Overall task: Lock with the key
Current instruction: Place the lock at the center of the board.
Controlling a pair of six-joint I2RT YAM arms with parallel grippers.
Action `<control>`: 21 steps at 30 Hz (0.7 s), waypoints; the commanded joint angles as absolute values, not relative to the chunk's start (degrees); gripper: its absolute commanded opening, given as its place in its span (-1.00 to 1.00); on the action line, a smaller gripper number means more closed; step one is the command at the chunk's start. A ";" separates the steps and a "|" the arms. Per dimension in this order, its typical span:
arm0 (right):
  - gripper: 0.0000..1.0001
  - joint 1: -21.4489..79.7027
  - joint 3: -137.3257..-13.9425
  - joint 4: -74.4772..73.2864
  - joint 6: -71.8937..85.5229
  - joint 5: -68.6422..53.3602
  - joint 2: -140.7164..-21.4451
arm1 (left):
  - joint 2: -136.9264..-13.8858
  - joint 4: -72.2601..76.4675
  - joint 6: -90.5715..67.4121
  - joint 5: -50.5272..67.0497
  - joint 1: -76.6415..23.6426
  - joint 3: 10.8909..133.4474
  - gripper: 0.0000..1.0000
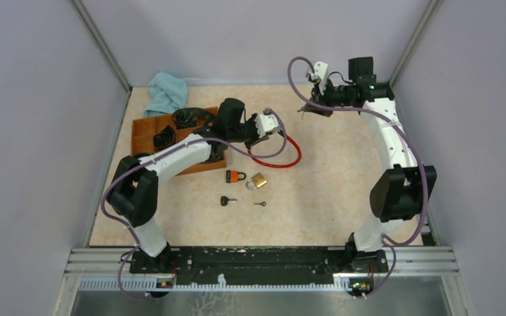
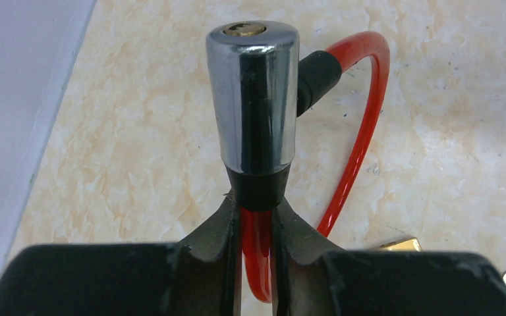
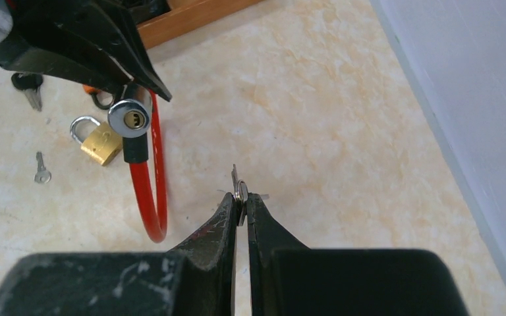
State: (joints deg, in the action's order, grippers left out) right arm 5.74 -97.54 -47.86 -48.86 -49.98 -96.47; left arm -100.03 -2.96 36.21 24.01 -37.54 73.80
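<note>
My left gripper (image 2: 258, 217) is shut on the red cable (image 2: 362, 131) of a cable lock, just below its chrome cylinder head (image 2: 253, 99). The head points up and away, with its brass keyhole on top. In the top view this gripper (image 1: 271, 125) is lifted over the middle of the table, and the red loop (image 1: 290, 158) hangs to the table. My right gripper (image 3: 240, 207) is shut on a small silver key (image 3: 238, 191) whose tip sticks out past the fingertips. The lock head (image 3: 130, 118) faces this key from the left, a short way off. The right gripper (image 1: 308, 110) hovers at the back right.
A brass padlock (image 1: 257, 180) and an orange padlock (image 1: 236, 176) lie mid-table. A black-headed key (image 1: 226, 201) and a small silver key (image 1: 260, 203) lie nearer me. A wooden tray (image 1: 146, 131) with dark items and a teal cloth (image 1: 167, 92) sit back left. Walls close three sides.
</note>
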 commanded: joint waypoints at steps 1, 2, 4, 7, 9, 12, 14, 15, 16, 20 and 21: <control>-1.00 3.54 -92.59 -34.14 -36.06 -47.43 -88.66 | -101.73 -5.72 27.71 24.32 -36.36 78.38 -1.00; -1.00 3.18 -91.03 -32.51 -34.63 -46.64 -87.46 | -101.87 -5.66 26.40 24.74 -35.86 79.28 -1.00; -1.00 2.65 -87.77 -29.73 -32.74 -45.08 -84.96 | -101.97 -5.70 23.39 25.78 -34.65 81.15 -1.00; -1.00 2.10 -83.11 -26.32 -30.54 -42.31 -81.00 | -102.00 -5.33 18.89 28.38 -33.47 83.56 -1.00; -1.00 1.58 -80.38 -24.83 -29.37 -41.08 -78.71 | -101.96 -4.86 15.92 29.37 -33.09 84.73 -1.00; -1.00 1.12 -77.38 -26.01 -29.06 -39.99 -76.13 | -102.18 -4.57 11.28 30.15 -32.81 86.64 -1.00; -1.00 0.80 -75.99 -27.45 -28.89 -38.96 -74.90 | -102.66 -4.78 7.57 31.05 -32.55 87.95 -1.00; -1.00 0.61 -75.35 -28.05 -28.75 -38.60 -74.29 | -103.03 -4.87 5.53 31.76 -32.52 88.70 -1.00; -1.00 0.38 -74.62 -28.46 -28.48 -38.43 -73.64 | -103.44 -4.87 3.60 32.57 -32.52 89.32 -1.00; -1.00 -0.41 -72.28 -29.50 -26.95 -37.77 -71.06 | -105.84 -4.61 -2.79 36.37 -32.52 91.49 -1.00; -1.00 -0.45 -71.98 -29.71 -26.40 -37.30 -70.54 | -106.61 -4.50 -4.25 36.96 -32.52 91.80 -1.00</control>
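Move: The left hand holds the closed red cable lock; the board's centre, where it belongs, lies about 16 cm below that hand, 4 cm to its left and 1 cm back. The brass padlock is some 9 cm back and 4 cm left of the hand, the orange padlock 9 cm back and 11 cm left, both at board level. From the right hand, which holds the key, the board's centre is 16 cm left, 4 cm back and 25 cm down. Upwards by about 7 cm, and a little forward over the first half, the left hand raises the red cable lock away from the board, keeping its pinch and rolling some 30 degrees about its finger line so its top tips forward. The right hand, still gripping the key, withdraws to the right and then also back, about 7 cm in all, away from the lock, turning clockwise. ##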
